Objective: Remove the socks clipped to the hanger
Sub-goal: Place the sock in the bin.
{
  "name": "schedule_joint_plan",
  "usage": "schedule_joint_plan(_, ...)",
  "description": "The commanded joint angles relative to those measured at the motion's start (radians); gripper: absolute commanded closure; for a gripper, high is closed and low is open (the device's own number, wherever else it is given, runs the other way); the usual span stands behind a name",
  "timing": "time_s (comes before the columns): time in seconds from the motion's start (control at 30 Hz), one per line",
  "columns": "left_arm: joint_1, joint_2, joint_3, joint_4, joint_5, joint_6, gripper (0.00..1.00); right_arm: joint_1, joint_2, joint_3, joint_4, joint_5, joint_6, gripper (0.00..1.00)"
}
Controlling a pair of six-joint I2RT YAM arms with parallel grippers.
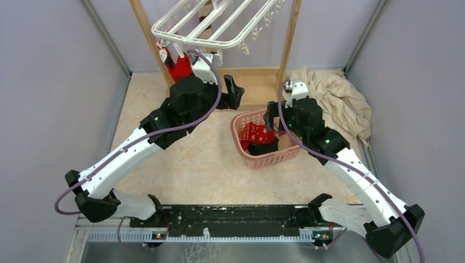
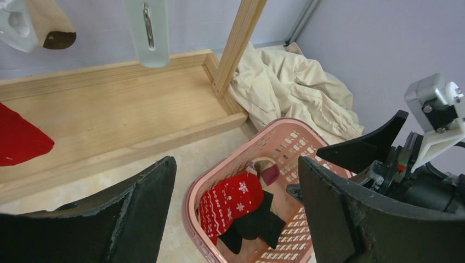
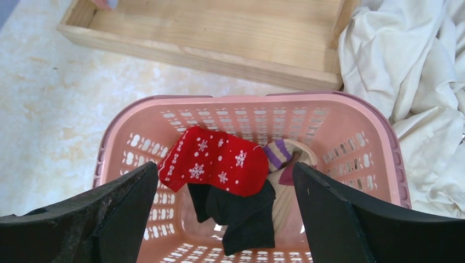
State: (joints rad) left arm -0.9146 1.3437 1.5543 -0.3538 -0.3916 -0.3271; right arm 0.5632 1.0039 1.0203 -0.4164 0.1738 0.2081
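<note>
The white hanger [image 1: 214, 24] hangs at the top of the wooden frame. One red sock [image 1: 179, 66] is still clipped to its left end and also shows at the left edge of the left wrist view [image 2: 19, 137]. My left gripper [image 1: 231, 93] is open and empty, just right of that sock [image 2: 236, 162]. My right gripper [image 1: 271, 116] stands open and empty over the pink basket [image 1: 274, 159]. In the basket lie a red snowflake sock [image 3: 219, 164], a black sock [image 3: 247, 219] and a beige striped sock [image 3: 285, 159].
The wooden frame's base tray [image 1: 257, 79] lies behind the basket, with upright posts [image 1: 290, 33] on either side. A crumpled beige cloth [image 1: 334, 98] sits at the back right. An empty clip [image 2: 148, 33] dangles ahead of the left wrist. Grey walls close in on both sides.
</note>
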Motion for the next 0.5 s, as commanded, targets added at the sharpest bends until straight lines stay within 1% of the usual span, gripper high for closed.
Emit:
schedule_joint_plan(0.0,-0.042,-0.054,0.0,-0.023,-0.055,0.012,0.13,-0.01,-0.066,0.032,0.003,0.003,0.039,0.08)
schedule_joint_plan(0.27,-0.123,-0.149,-0.074,-0.055,-0.062,-0.026,0.12,-0.01,-0.09,0.042,0.007,-0.063,0.063,0.08)
schedule_joint_plan(0.4,-0.171,-0.198,-0.121,-0.075,-0.071,-0.047,0.12,-0.01,-0.1,0.039,0.014,-0.074,0.079,0.08)
schedule_joint_plan(0.47,-0.189,-0.208,-0.12,-0.108,-0.066,-0.066,0.11,-0.01,-0.111,0.02,0.036,-0.071,0.088,0.08)
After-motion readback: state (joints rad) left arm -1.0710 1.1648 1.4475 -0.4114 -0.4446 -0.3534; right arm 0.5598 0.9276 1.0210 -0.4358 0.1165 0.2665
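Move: The red snowflake sock already lies in the bin, about 7 cm ahead of the right hand, 4 cm to its left and 23 cm below. The dark sock lies some 5 cm nearer and 3 cm to the right of it; the striped sock is about 7 cm to the right of it and 1 cm farther out. From the left hand, the snowflake sock is roughly 8 cm ahead, 8 cm right and 37 cm down. Open left hand backs some 7 cm off the hanger; open right lifts about 2 cm above the bin. ##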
